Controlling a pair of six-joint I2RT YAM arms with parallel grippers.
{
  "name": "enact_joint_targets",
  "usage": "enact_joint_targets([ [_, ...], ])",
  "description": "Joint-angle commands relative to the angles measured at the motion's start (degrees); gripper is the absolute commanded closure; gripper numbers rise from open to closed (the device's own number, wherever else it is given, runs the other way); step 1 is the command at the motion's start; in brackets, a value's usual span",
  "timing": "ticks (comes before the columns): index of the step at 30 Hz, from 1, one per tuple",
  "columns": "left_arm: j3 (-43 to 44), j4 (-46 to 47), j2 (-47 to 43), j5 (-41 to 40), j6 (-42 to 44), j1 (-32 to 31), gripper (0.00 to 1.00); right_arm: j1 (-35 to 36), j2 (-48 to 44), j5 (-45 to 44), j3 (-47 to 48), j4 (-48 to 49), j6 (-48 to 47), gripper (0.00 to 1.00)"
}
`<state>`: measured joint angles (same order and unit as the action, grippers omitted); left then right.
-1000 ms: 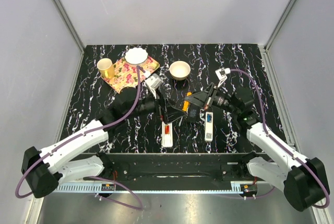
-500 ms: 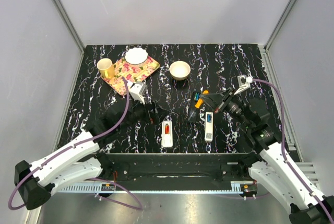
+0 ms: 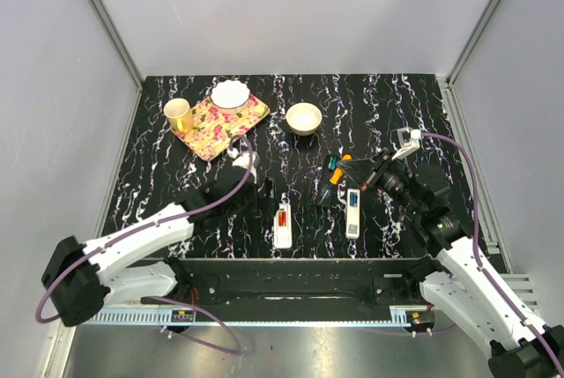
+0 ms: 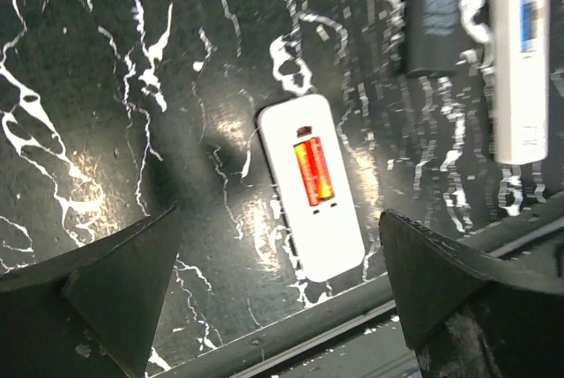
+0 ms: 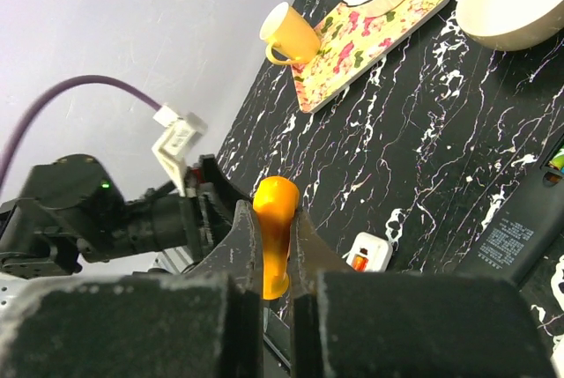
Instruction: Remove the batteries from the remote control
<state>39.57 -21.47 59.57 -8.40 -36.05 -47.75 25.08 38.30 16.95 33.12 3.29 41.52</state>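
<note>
A white remote control lies face down near the front edge, with a red and orange battery in its open bay. My left gripper hovers just left of it and stands open with nothing between its fingers. A second white remote holds a blue battery. A black remote lies between the two white ones, with a small blue and green thing at its far end. My right gripper is shut on a stubby orange piece, raised above the table.
At the back left a floral tray carries a white dish, and a yellow mug stands at its corner. A cream bowl sits at the back centre. A black rail runs along the table's front edge.
A second ago both grippers met over the remotes. The right gripper has drawn back to the right with the orange piece. The left arm pulled back left, then returned beside the white remote.
</note>
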Motion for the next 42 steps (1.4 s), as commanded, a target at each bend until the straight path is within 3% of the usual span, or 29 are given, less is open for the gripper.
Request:
enact_joint_targets([
  [1, 5.16, -6.02, 7.91, -4.43, -3.23, -1.64, 0.01, 0.23, -0.43, -1.13, 0.27, 0.84, -0.91, 1.0],
  [8, 11.58, -7.79, 22.15, -6.19, -4.55, -8.23, 0.02, 0.14, 0.37, -0.87, 0.45, 0.31, -1.17, 1.0],
  [14, 14.57, -7.44, 28.83, -6.01, -4.46, -11.4, 0.14, 0.23, 0.63, -0.87, 0.45, 0.4, -1.35, 1.0],
  [23, 14.22, -7.53, 33.5, -6.45, -3.06, -12.63, 0.43, 0.14, -0.07, -1.13, 0.54, 0.14, -1.53, 1.0],
  [26, 14.04, -7.53, 34.2, -7.24, -1.13, -12.72, 0.58, 0.14, -0.34, -1.39, 0.36, 0.14, -1.61, 1.0],
  [29, 14.22, -7.79, 34.12, -8.73, 0.72, -12.72, 0.65, 0.23, -0.51, -1.39, 0.19, 0.05, -1.61, 1.0],
  [33, 14.92, -6.65, 33.24, -6.9, 6.07, -12.72, 0.65, 0.14, -0.42, -1.39, 0.19, -0.21, -1.88, 1.0],
  [39, 17.29, -6.47, 31.4, -3.11, 19.42, -12.72, 0.56, 0.14, -0.77, -1.57, -0.25, -0.56, -2.05, 1.0],
  [41, 17.64, -6.83, 31.4, -2.85, 20.32, -12.63, 0.51, 0.14, -0.95, -1.83, -0.43, -0.56, -2.14, 1.0],
  [42, 17.64, -6.91, 31.48, -2.67, 20.76, -12.63, 0.39, 0.14, -1.04, -1.83, -0.52, -0.56, -2.14, 1.0],
])
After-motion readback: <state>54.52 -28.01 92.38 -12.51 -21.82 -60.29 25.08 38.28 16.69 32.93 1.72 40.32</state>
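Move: The white remote with the red batteries lies about 10 cm below the left hand, some 5 cm to its right and 1 cm back. From that remote the black remote stands about 12 cm farther out and 12 cm to the right, and the other white remote some 18 cm to the right and 3 cm farther out. From the right hand, the red-battery remote is roughly 13 cm left, 9 cm back and 25 cm lower. The white remote with the red batteries gets pinched across its width by the left hand, which sinks about 10 cm and drifts some 5 cm right and a little back, its fingers tipping steeper, then closes from wide open to about half on the long sides, just nearer than the middle. Holding on, the hand turns some 15 degrees clockwise and rises about 1 cm. ##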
